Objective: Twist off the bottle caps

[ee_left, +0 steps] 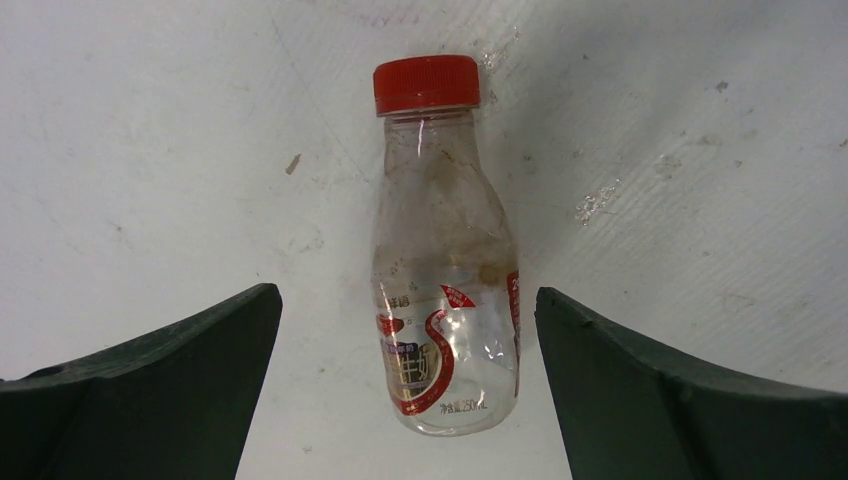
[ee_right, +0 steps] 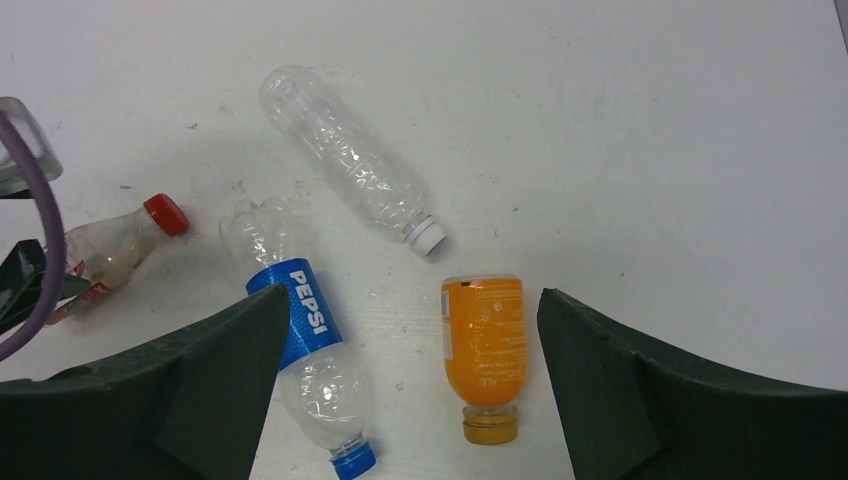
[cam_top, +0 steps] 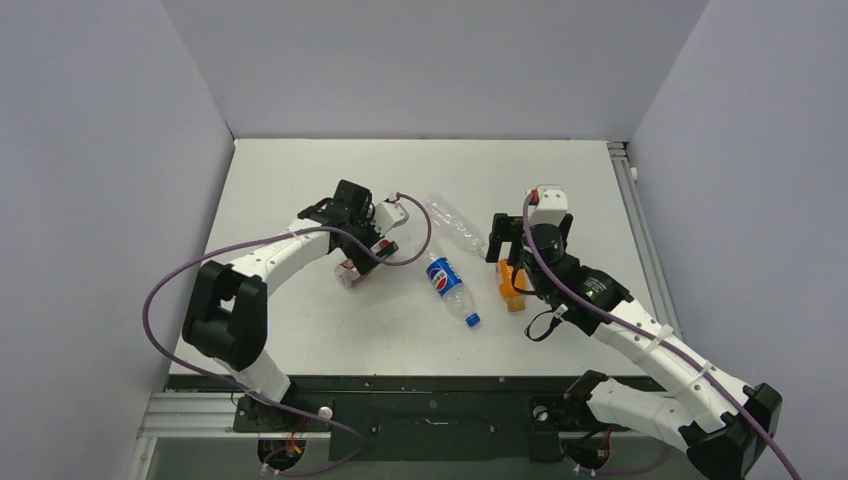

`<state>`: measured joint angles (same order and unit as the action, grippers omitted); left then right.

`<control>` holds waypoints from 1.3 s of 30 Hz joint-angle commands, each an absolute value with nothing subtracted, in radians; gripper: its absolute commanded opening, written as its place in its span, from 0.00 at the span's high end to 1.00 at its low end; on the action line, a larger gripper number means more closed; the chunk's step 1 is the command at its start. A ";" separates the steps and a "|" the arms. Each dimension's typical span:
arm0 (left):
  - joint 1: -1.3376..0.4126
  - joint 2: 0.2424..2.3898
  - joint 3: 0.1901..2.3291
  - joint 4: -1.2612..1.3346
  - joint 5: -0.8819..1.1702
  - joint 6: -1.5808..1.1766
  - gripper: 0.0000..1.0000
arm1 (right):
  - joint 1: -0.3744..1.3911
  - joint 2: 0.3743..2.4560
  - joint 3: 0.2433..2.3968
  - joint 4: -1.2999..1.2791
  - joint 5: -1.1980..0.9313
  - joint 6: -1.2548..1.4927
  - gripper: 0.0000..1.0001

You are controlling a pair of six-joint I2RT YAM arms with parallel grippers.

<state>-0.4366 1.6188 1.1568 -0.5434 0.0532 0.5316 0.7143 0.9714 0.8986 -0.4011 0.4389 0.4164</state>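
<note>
All the bottles lie on their sides on the white table. The short clear bottle with a reddish label and red cap lies under my open left gripper, between the fingers and untouched. My open right gripper hovers over the squat orange bottle, whose yellow-gold cap is on. To its left lies the Pepsi bottle with a blue cap. Farther off lies the clear unlabelled bottle with a white cap.
In the top view the bottles cluster mid-table between the left gripper and right gripper. Grey walls enclose the table on three sides. A purple cable loops beside the left wrist.
</note>
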 commanded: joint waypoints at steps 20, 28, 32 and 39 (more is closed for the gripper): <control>-0.339 1.833 1.272 -0.787 0.384 0.490 0.25 | 0.724 0.955 0.943 -0.371 0.447 0.428 0.13; -0.402 1.787 1.183 -0.697 0.315 0.455 0.32 | 0.724 0.956 0.947 -0.368 0.441 0.425 0.13; -0.412 1.786 1.188 -0.682 0.303 0.428 0.50 | 0.723 0.964 0.954 -0.360 0.426 0.435 0.15; -0.402 1.669 1.293 -0.773 0.404 0.381 0.83 | 0.724 0.980 0.992 -0.365 0.392 0.477 0.16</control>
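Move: The red-capped bottle lies under my open left hand, its middle about 7 cm below the fingertips and some 2 cm back, with its cap pointing forward and to the right. The Pepsi bottle is about 20 cm to this hand's right and 6 cm back, and the clear bottle some 23 cm right and 7 cm ahead. From my right hand the red-capped bottle is about 32 cm to the left, 5 cm ahead and 20 cm below. I sink my left hand onto the red-capped bottle, at first with a small shift forward and left, then drawing back and a little right, ending about 6 cm lower and 6 cm farther back. Meanwhile I tip the wrist some 25 degrees so the fingers point more steeply down, close them across the label until they pinch the body and grip effort climbs, then start upward by a centimetre. ##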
